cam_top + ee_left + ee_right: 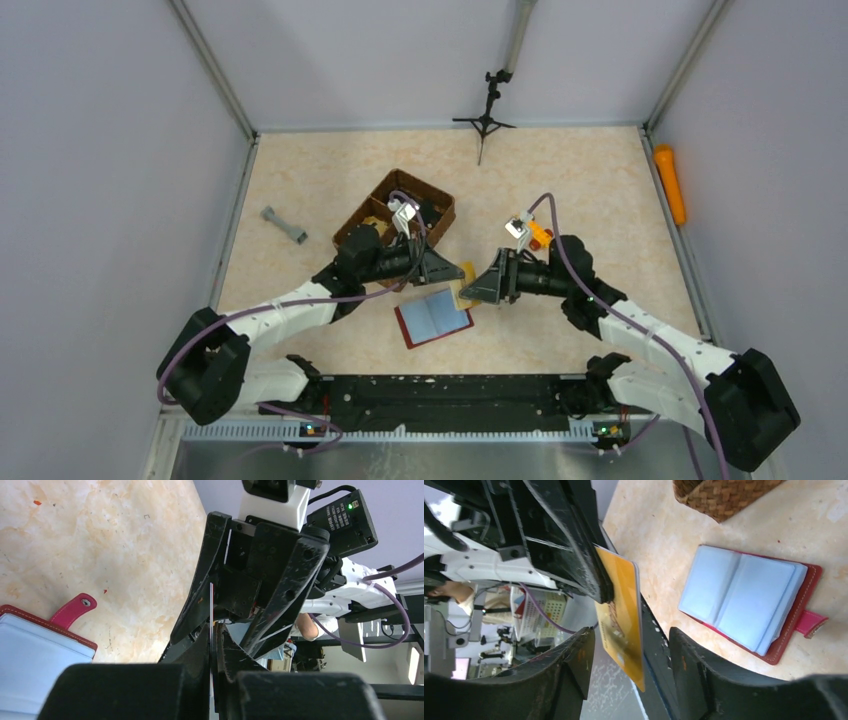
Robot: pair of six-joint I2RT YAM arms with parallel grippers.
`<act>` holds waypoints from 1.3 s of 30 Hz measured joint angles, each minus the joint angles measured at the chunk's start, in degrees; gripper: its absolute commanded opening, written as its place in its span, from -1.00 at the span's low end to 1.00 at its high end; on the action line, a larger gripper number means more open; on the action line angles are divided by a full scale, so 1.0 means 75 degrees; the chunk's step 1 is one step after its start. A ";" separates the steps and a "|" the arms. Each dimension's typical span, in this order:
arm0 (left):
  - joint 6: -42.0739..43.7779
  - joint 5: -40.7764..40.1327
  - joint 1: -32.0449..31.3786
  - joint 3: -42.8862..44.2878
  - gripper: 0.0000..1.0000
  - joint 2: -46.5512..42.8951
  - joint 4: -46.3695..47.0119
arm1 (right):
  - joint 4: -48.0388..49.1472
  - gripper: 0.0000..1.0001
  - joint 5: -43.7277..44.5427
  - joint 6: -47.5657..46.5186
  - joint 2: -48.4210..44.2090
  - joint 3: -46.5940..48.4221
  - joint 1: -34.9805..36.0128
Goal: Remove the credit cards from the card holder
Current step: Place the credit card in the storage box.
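The card holder [433, 316] lies open on the table between the arms, dark red with bluish sleeves showing [749, 600] and its snap tab [75, 609] sticking out. My left gripper [460, 272] is shut on a gold credit card [621, 610] held on edge above the table; in the left wrist view only the card's thin edge [212, 610] shows between the pads. My right gripper [631, 650] faces the left one, open, with its fingers on either side of the card's free end and apart from it.
A brown woven basket [400, 205] stands behind the left arm. A grey tool [284, 225] lies at the far left, an orange object [669, 183] on the right rail, and a small black tripod [485, 120] at the back.
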 measured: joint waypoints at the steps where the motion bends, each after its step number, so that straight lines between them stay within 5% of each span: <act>1: -0.0006 0.0003 0.0000 0.0000 -0.97 0.0009 -0.0041 | -0.0023 -0.04 0.0041 -0.0041 0.0087 0.0000 0.0058; 11: -0.0015 -0.0017 0.0009 -0.0006 -0.70 0.0201 -0.0149 | -0.0379 -0.38 0.0367 -0.0294 0.0431 0.0044 0.0184; 23: -0.0163 0.0090 0.0204 -0.0163 -0.60 0.0350 -0.0052 | -0.0560 -0.49 0.0382 -0.0402 0.0647 0.0140 0.0184; 30: -0.0289 0.0341 0.0379 -0.0361 -0.25 0.0303 0.0105 | -0.0548 -0.71 0.0411 -0.0376 0.0647 0.0140 0.0184; 39: -0.0629 0.0737 0.0449 -0.0743 -0.12 0.0289 0.0775 | 0.0662 -1.00 0.0140 0.0321 0.0644 -0.0064 0.0175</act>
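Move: The left fingers already pinch the yellow card, whose middle lies about 2 cm to the right of that hand, 1 cm back and 1 cm lower. From the right hand, open around the card's near end, its middle is roughly 2 cm ahead, 1 cm left and 2 cm up. Counted from the right hand, the open card holder lies about level, 7 cm left and 14 cm below; the storage box is some 19 cm ahead, 16 cm left and 11 cm below. The right fingers shut on the card's near end and pinch it, after that hand has sunk about 3 cm with the left hand sinking alongside. Then the left fingers open to let go, easing some 1.5 cm left as they do, and the right hand, still closing fully, rises about 2 cm with the card. ##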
